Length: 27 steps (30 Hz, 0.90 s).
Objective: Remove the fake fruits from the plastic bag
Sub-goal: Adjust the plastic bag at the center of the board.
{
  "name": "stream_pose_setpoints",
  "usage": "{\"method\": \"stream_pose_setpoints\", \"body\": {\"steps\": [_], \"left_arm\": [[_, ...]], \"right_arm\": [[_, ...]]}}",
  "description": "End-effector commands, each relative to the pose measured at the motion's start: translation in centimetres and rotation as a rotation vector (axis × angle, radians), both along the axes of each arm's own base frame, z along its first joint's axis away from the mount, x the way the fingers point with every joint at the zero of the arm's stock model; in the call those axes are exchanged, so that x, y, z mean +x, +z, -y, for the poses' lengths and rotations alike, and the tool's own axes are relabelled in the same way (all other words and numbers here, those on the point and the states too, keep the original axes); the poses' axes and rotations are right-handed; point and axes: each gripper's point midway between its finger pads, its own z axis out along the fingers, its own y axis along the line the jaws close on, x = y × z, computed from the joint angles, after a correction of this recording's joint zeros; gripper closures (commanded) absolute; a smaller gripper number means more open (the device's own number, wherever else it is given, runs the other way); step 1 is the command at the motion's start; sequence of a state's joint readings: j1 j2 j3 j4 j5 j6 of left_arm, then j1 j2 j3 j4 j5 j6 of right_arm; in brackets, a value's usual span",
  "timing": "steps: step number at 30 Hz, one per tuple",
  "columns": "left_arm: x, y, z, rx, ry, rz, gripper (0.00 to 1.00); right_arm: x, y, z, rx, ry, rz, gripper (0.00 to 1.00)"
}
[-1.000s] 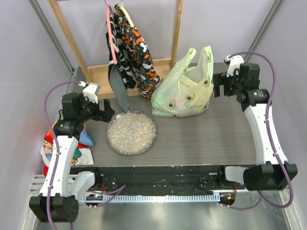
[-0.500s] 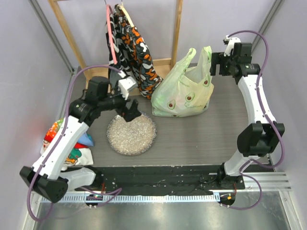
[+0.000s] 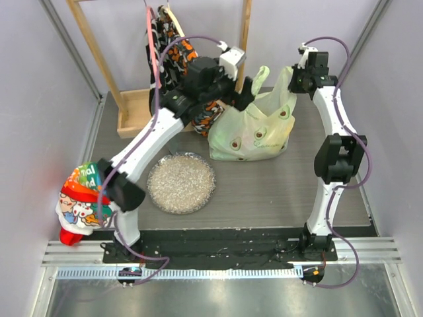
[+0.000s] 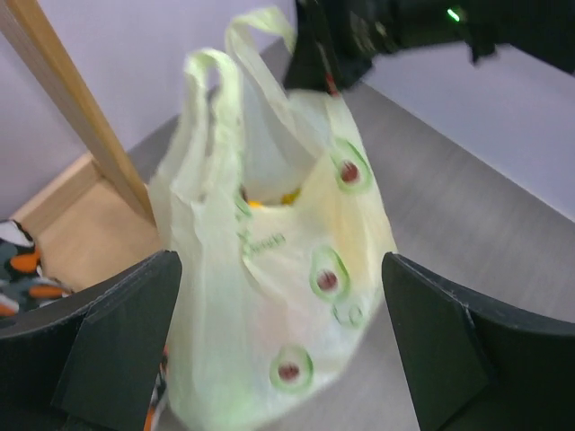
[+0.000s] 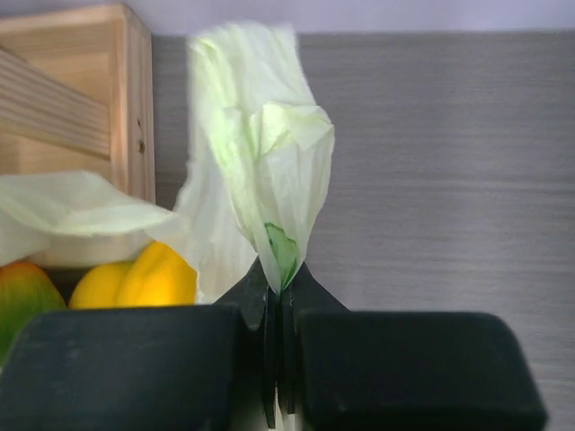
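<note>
The pale-green plastic bag (image 3: 254, 129) with avocado prints stands at the back of the table, its two handle loops up. My right gripper (image 3: 295, 76) is at the right handle and shut on it; in the right wrist view the gathered handle (image 5: 269, 171) rises out of the closed jaws of the right gripper (image 5: 281, 278). My left gripper (image 3: 248, 92) hangs open just left of the bag's top. In the left wrist view the bag (image 4: 269, 296) lies ahead, framed by the spread fingers (image 4: 126, 341). Fake fruits show inside the bag: a yellow one (image 5: 135, 278) and a red-green one (image 5: 22, 296).
A round glittery dish (image 3: 181, 183) sits at the table's front left. Behind the bag stand a wooden rack (image 3: 135, 109) and its post (image 4: 76, 108), with a patterned black-orange cloth (image 3: 178, 59) hanging from it. A colourful soft toy (image 3: 82, 198) rests at the left edge.
My left arm swung from the table's left side across to the bag's top, still open. My right gripper moved in to the right handle and shut on it.
</note>
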State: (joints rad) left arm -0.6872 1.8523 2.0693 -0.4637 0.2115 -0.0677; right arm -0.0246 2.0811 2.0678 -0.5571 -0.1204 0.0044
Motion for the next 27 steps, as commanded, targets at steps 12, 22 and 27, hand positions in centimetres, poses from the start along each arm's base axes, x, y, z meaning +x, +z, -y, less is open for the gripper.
{"method": "stream_pose_setpoints", "body": {"steps": [12,22,27], "left_arm": [[8.6,-6.2,7.2,0.033,0.216,0.107,0.00],[11.8,-4.7,6.7,0.019,0.357,0.245,0.03],[12.3,-6.5,7.7,0.053,0.322,0.254,0.46]], "right_arm": [[-16.0,6.8,-1.3,0.051,0.115,0.111,0.99],[-18.5,5.4,-1.1,0.060,0.083,0.082,0.99],[-17.9,5.3,-0.4,0.054,0.056,0.074,0.99]]}}
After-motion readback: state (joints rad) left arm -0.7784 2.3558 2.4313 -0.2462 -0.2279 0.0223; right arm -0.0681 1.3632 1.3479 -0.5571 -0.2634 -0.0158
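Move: The left hand's target, the bag's left handle, stands about 13 cm ahead, 8 cm to its right and 7 cm below. The bag body lies about 3 cm ahead, 8 cm right and 28 cm below that hand. The right hand already grips the right handle; from it the bag body is about 14 cm back, 14 cm left and 15 cm lower, and the left handle some 5 cm back, 13 cm left and 7 cm higher. Right hand pulls its handle back 19 cm; left reaches forward, down and right around the other handle, closing. ##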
